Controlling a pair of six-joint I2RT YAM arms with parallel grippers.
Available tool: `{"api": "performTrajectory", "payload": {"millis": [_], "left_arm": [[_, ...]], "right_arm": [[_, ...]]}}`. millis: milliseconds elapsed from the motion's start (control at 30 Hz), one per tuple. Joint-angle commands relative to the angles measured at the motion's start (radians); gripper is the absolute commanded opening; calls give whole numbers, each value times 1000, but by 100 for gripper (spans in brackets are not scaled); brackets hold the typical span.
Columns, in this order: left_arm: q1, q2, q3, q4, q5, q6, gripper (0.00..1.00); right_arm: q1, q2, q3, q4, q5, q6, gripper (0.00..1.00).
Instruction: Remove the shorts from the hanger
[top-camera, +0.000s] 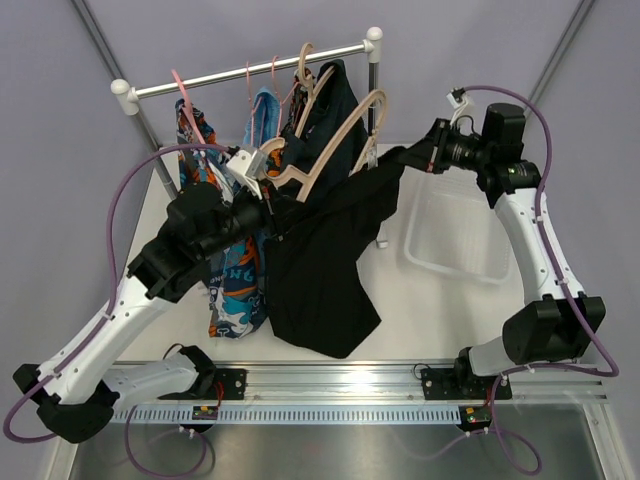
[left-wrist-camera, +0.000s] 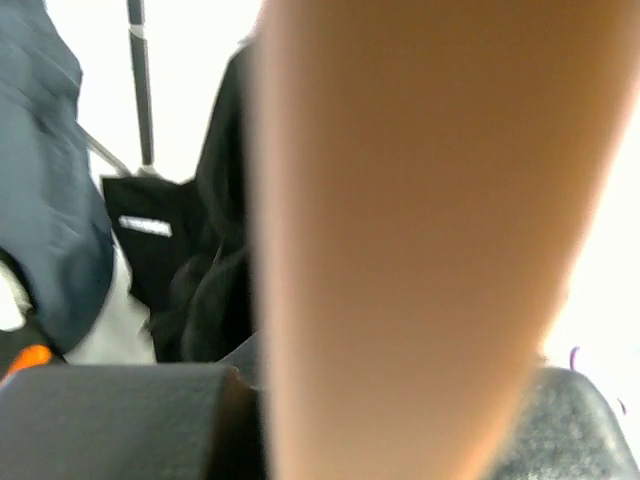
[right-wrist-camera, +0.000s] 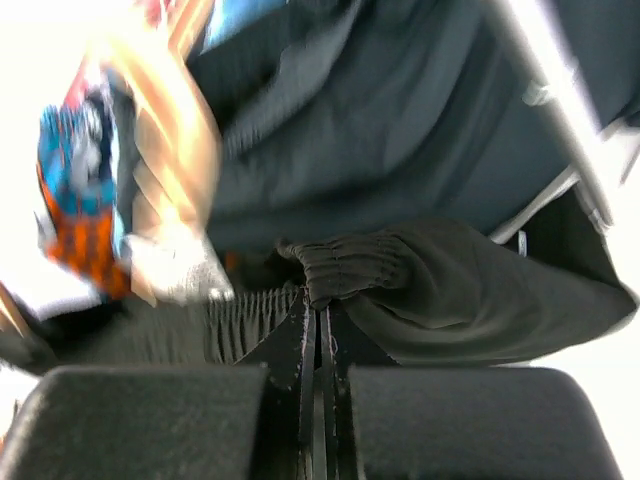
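Observation:
A pair of black shorts (top-camera: 320, 260) hangs in front of the rack, its waistband stretched between the two arms. My right gripper (top-camera: 402, 160) is shut on one end of that elastic waistband (right-wrist-camera: 345, 265), the jaws pressed together on the bunched fabric (right-wrist-camera: 320, 300). My left gripper (top-camera: 256, 166) is shut on a beige wooden hanger (top-camera: 335, 145), which fills most of the left wrist view (left-wrist-camera: 420, 240). Another dark pair (top-camera: 335, 105) hangs on the rack behind. An orange-patterned garment (top-camera: 190, 130) hangs at the rack's left end.
A white rail (top-camera: 250, 70) on dark posts carries pink hangers (top-camera: 180, 85) and a light blue garment (top-camera: 265, 115). A teal-blue-orange garment (top-camera: 235, 290) hangs under my left arm. A clear plastic bin (top-camera: 460, 235) sits on the table at the right.

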Motion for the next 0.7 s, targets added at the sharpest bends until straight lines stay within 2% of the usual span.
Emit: {"api": "performTrajectory", "payload": {"millis": [0,133,300,367,500,667], "left_arm": [[-8,-28,76,136,-129,-23,0],[-8,61,94,257,-169,-60,0],[-8,155,137,346,-129,-118,0],[-8,178,145,350,-120,-124,0],[-8,164,157,342,-169,-95,0],[-8,115,249,216,-276,41,0]], "right_arm": [[-9,-93,-95,100,-206,-203,0],[101,-211,-144,-59,-204,-352,0],[221,-260,-192,-122,-124,-371,0],[270,-257,-196,-132,-115,-402,0],[287,-259,-198,-132,-101,-385,0],[289,-248,-115,-224,-63,-486,0]]}}
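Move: The black shorts sag between the hands, pinched at the waistband by the right and still over the hanger's near end at the left; their middle is about 9 cm right of the left hand, 6 cm back and 15 cm down. Dark green shorts hang some 16 cm ahead of that hand, 10 cm right, slightly lower. From the right hand, the hanger's middle is about 20 cm left, 8 cm back and 5 cm up; the white bin is roughly 13 cm right and 34 cm below. The black shorts' waistband, still pinched in the right fingers, is carried about 14 cm back and half as far left, towards the hanger's near end, with a brief dip and a roughly 25-degree counter-clockwise turn. Meanwhile the left hand, keeping its grip on the hanger, draws it forward and up, drifting slightly right, to part it from the shorts. ##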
